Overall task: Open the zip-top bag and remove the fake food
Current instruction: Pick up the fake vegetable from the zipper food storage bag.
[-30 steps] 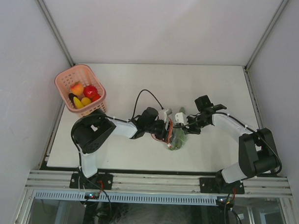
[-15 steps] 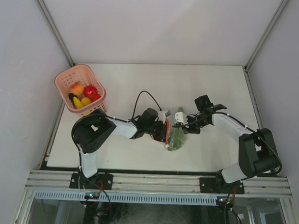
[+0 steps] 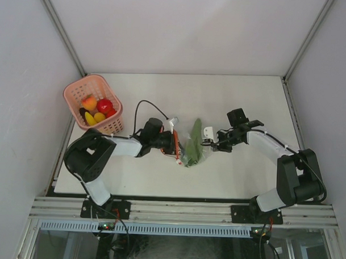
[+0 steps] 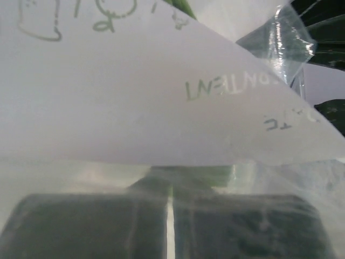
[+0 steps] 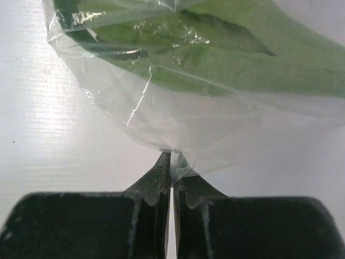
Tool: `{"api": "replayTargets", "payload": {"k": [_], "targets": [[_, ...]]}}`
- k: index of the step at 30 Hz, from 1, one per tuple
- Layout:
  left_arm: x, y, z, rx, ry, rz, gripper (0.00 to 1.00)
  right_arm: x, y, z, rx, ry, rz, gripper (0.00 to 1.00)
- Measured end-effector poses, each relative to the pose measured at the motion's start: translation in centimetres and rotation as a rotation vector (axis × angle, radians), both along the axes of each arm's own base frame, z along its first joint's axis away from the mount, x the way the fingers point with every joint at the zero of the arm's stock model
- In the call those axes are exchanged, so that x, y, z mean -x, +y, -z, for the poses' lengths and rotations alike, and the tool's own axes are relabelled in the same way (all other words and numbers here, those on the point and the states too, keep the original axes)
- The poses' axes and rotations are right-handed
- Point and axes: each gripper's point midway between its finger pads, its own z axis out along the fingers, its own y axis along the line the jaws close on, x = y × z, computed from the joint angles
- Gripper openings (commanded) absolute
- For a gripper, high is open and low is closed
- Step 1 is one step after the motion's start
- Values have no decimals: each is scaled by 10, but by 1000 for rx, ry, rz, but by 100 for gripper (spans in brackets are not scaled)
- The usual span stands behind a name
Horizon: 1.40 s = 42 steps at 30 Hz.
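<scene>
The clear zip-top bag (image 3: 189, 155) lies between my two grippers at the table's middle, with a green leafy piece (image 3: 194, 137) inside it. Its red-orange zipper strip (image 3: 177, 152) is at the left gripper's side. My left gripper (image 3: 174, 143) is shut on the bag's zipper edge; in the left wrist view the plastic (image 4: 135, 108) covers the lens and the closed gripper (image 4: 170, 226) shows through it. My right gripper (image 3: 208, 143) is shut on the bag's opposite edge, pinching thin plastic (image 5: 178, 118) in its jaws (image 5: 171, 162), with the leaf (image 5: 242, 65) just beyond.
A pink perforated basket (image 3: 77, 92) stands at the back left. It holds an orange piece (image 3: 89, 101), a red piece (image 3: 105, 106), a yellow piece (image 3: 96, 118) and a dark purple piece. White walls enclose the table on three sides.
The left gripper has drawn back to the left with the bag's zipper edge. The bag and leaf have shifted left and stretched out between the two grippers. The right gripper followed slightly left.
</scene>
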Motion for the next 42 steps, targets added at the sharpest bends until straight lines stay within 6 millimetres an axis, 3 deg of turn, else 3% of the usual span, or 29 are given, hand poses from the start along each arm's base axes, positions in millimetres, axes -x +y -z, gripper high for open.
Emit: {"api": "replayTargets", "payload": {"k": [5, 10, 21, 30, 36, 42], "targets": [[-6, 16, -18, 47, -18, -33, 0, -12, 1, -8, -9, -62, 23, 0], [-5, 31, -25, 87, -7, -66, 0, -27, -3, -14, 9, -146, 65, 0], [-5, 59, -21, 337, 160, -237, 0, -35, -18, 12, 205, -246, 62, 0], [3, 73, -28, 198, 33, -244, 0, -61, -41, 9, 289, -329, 156, 0], [12, 78, -27, 141, 29, -234, 0, -61, -35, 8, 283, -338, 149, 0], [14, 71, -54, 235, 47, -229, 0, -59, -19, 15, 299, -369, 121, 0]]}}
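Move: The left gripper has its shut tips inside the bag, on the green vegetable, whose middle is about 2 cm ahead, 2 cm to the right and 2 cm below. The bag's orange zip lies level, some 3 cm to its left; the basket's middle is roughly 33 cm left and 14 cm farther out. From the right gripper, holding the bag's film, the vegetable is about 7 cm to the left, level fore and aft, and 3 cm lower. Draw the left gripper about 7 cm to the left, out towards the bag's mouth, lifting some 5 cm in two stages, early and at the end; keep it shut on the green vegetable and tilt the fingers up a little. With the right gripper keep pinching the film and go forward about 6 cm and slightly right, swinging its fingers steeper and forward. ##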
